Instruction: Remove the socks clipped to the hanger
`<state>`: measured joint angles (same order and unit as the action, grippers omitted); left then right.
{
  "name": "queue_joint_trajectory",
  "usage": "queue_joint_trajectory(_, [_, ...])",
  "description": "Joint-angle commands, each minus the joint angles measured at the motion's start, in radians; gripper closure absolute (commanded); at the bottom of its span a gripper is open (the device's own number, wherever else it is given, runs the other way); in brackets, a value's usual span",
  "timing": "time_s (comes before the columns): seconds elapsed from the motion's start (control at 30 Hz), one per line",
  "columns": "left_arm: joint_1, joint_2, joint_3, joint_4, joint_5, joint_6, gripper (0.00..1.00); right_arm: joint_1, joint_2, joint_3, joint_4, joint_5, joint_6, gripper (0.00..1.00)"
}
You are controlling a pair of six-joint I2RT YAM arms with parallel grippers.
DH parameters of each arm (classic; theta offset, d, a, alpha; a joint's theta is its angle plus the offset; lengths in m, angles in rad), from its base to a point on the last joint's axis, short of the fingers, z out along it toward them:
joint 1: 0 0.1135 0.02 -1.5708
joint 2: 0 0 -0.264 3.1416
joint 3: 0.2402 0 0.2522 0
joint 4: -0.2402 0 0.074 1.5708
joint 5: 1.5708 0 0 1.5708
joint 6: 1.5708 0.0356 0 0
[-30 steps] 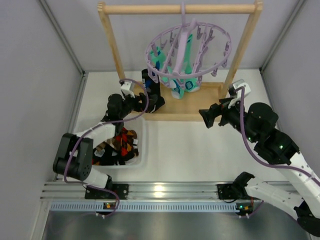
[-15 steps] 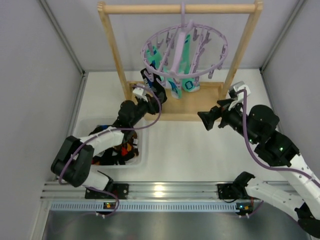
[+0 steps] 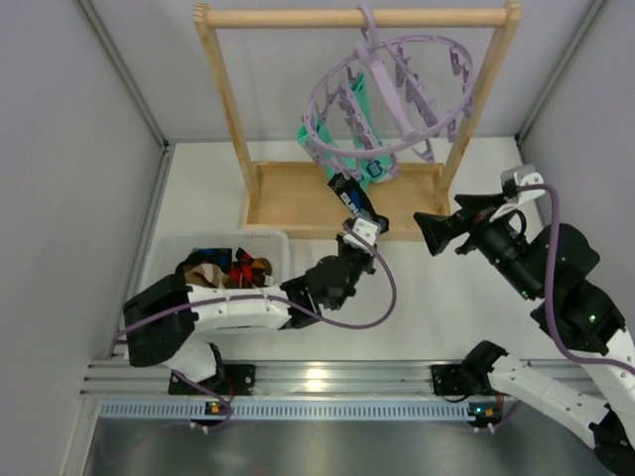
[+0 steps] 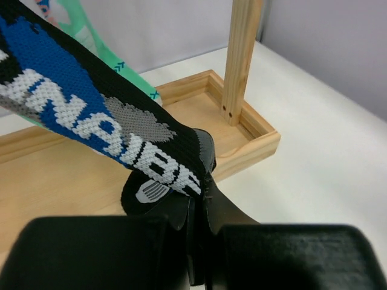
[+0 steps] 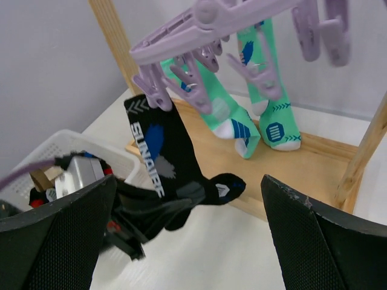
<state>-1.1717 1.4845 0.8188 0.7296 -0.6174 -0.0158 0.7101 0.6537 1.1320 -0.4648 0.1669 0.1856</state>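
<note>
The lavender hanger [image 3: 397,94] hangs tilted from the wooden rail, its near-left rim pulled low. A black sock [image 3: 347,191] with blue and white marks stretches from a clip [image 5: 151,90] down to my left gripper [image 3: 367,226], which is shut on its foot end [image 4: 181,172]. Teal-mint socks [image 5: 242,115] hang clipped behind it. Brown and orange socks [image 3: 233,270] lie in the white basket. My right gripper [image 3: 435,234] stands open to the right of the sock, its fingers [image 5: 338,235] wide apart and holding nothing.
The wooden frame has a top rail [image 3: 357,17], two posts [image 4: 242,60] and a shallow tray base [image 3: 288,198]. The white basket [image 3: 164,260] stands at the left. Grey walls close in the table on both sides and at the back.
My left gripper shut on the black sock and swung right and toward the near side, stretching it. The hanger tipped up on its right. The right gripper drew back slightly to the right.
</note>
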Motion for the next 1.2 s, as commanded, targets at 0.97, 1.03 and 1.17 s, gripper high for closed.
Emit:
queue_joint_trajectory(0.97, [-0.255, 0.427, 0.421, -0.009, -0.406, 0.387, 1.00, 0.011, 0.616, 0.614, -0.384, 0.074, -0.158, 0.36])
queue_joint_trajectory(1.03, [-0.255, 0.425, 0.419, -0.009, -0.406, 0.384, 1.00, 0.018, 0.636, 0.614, -0.364, 0.095, -0.169, 0.38])
queue_joint_trajectory(1.17, [-0.255, 0.422, 0.413, -0.009, -0.403, 0.376, 1.00, 0.022, 0.667, 0.618, -0.336, 0.140, -0.213, 0.38])
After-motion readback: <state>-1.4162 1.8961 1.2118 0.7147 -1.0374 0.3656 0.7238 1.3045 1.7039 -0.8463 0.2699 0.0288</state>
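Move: Some 11 cm ahead of the right hand, 12 cm to its left and barely below its height is the clip holding the black sock's cuff. From that hand, one green sock hangs about 19 cm ahead, 14 cm left and 5 cm down, and another 24 cm ahead, 7 cm left and equally low. From the left hand, already pinching the sock near its toe, the clip is roughly 6 cm ahead, 5 cm left and 13 cm up. Keeping its pinch on the black sock, the left hand draws it about 8 cm right, with a little back and down, rolling its left side up some 20 degrees, then holds. The right hand first rises 5 cm, then reaches forward and left while sinking past its starting height to the cuff's clip, rolling left side down and tipping down as its fingers partly close around the clip, short of a grip. ##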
